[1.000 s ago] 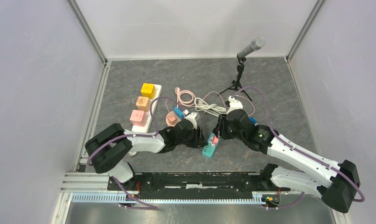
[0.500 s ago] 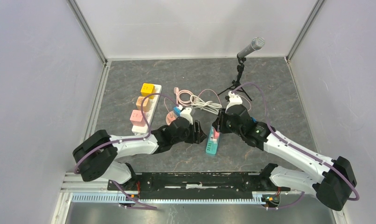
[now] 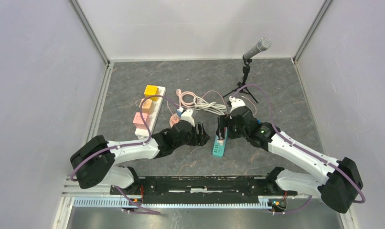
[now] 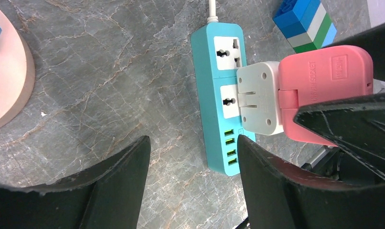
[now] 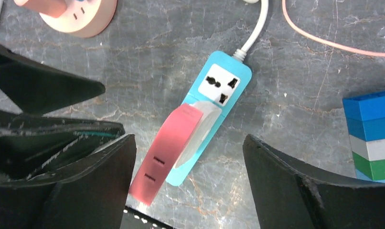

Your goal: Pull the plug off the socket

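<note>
A teal power strip (image 3: 218, 148) lies on the floor between my two grippers; it also shows in the left wrist view (image 4: 218, 95) and the right wrist view (image 5: 219, 86). The pink-and-white plug (image 4: 319, 81) lies tilted across the strip's right side. Its two flat prongs are bare and face left, and both sockets on the strip show empty holes. In the right wrist view the plug (image 5: 169, 148) sits between my wide-open fingers, close to the left finger (image 5: 100, 186). My right gripper (image 3: 223, 130) hangs over the plug. My left gripper (image 4: 193, 143) is open and empty just left of the strip.
A round pink socket (image 3: 174, 120) lies behind my left gripper. A white strip with yellow, orange and pink cubes (image 3: 145, 112) lies to the left. Loose cables (image 3: 200, 101) and a microphone on a tripod (image 3: 248, 62) stand behind. A blue, white and green block (image 5: 372, 133) sits to the right.
The teal strip has swung from slanted to nearly straight. The right gripper has moved slightly farther back, and the left arm has drawn back a little to the left.
</note>
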Available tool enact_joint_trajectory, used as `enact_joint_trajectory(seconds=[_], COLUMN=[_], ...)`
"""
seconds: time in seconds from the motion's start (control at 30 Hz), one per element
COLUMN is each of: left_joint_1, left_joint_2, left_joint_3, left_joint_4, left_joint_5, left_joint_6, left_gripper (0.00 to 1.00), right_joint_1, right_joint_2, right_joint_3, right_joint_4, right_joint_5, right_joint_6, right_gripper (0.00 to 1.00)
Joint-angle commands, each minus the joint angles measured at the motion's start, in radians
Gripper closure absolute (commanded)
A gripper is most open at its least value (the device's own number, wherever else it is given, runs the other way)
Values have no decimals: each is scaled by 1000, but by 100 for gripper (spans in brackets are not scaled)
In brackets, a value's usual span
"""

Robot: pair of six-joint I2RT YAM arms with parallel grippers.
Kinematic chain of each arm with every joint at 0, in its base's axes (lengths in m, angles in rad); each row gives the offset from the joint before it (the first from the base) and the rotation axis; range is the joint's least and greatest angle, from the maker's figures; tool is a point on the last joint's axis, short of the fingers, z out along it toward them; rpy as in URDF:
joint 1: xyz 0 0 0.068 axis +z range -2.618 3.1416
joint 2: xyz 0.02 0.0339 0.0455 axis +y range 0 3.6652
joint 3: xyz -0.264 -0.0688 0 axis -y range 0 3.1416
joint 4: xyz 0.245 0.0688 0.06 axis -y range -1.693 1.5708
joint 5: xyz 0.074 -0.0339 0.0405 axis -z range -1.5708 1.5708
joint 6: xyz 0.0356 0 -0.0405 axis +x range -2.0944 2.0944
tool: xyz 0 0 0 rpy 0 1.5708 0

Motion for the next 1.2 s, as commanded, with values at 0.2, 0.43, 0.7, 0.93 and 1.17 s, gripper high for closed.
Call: enact_joint_trajectory(seconds=[0.2, 0.43, 0.7, 0.93, 1.17], left_joint_1=[-3, -3, -3, -4, -4], left_joint_2=[14, 73, 106, 161, 204], left_joint_3=[6, 9, -2, -16, -20], left_joint_4=[92, 227, 321, 398, 458], left_joint_5=[87, 244, 286, 266, 270], left_joint_6=[19, 40, 28, -28, -54], left_gripper=[28, 35, 39, 48, 62], right_joint_1=[-3, -4, -3, -5, -11], right_joint_2=[-78, -92, -85, -103, -104], right_joint_3=[-39, -84, -72, -80, -82], right_joint_4=[16, 83, 55, 73, 77], right_joint_5=[-89, -88, -87, -90, -92], right_joint_6=[71, 188, 241, 271, 268], right_gripper=[51, 92, 100, 100, 100])
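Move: The right hand's open fingers straddle the pink plug, whose middle is about 2 cm back, 1 cm left and 1 cm below. Under the plug, the white plug sits 3 cm back, 1 left and 4 below, in the socket, centred 5 back, 2 left and 7 below. From the left hand the socket is roughly 7 cm right, 3 back and 6 below, the white plug 8 right, 1 back and 3 below, the pink plug 9 right at its height. The right fingers shut on the pink plug's two sides and keep their grip, after the hand eases back some 2 cm and a little left, its left side rolling up about 10 degrees. The left hand swings some 6 cm right and 2 back towards the socket, turning clockwise, rising slightly and then sinking again late as its fingers narrow to about half their opening. ##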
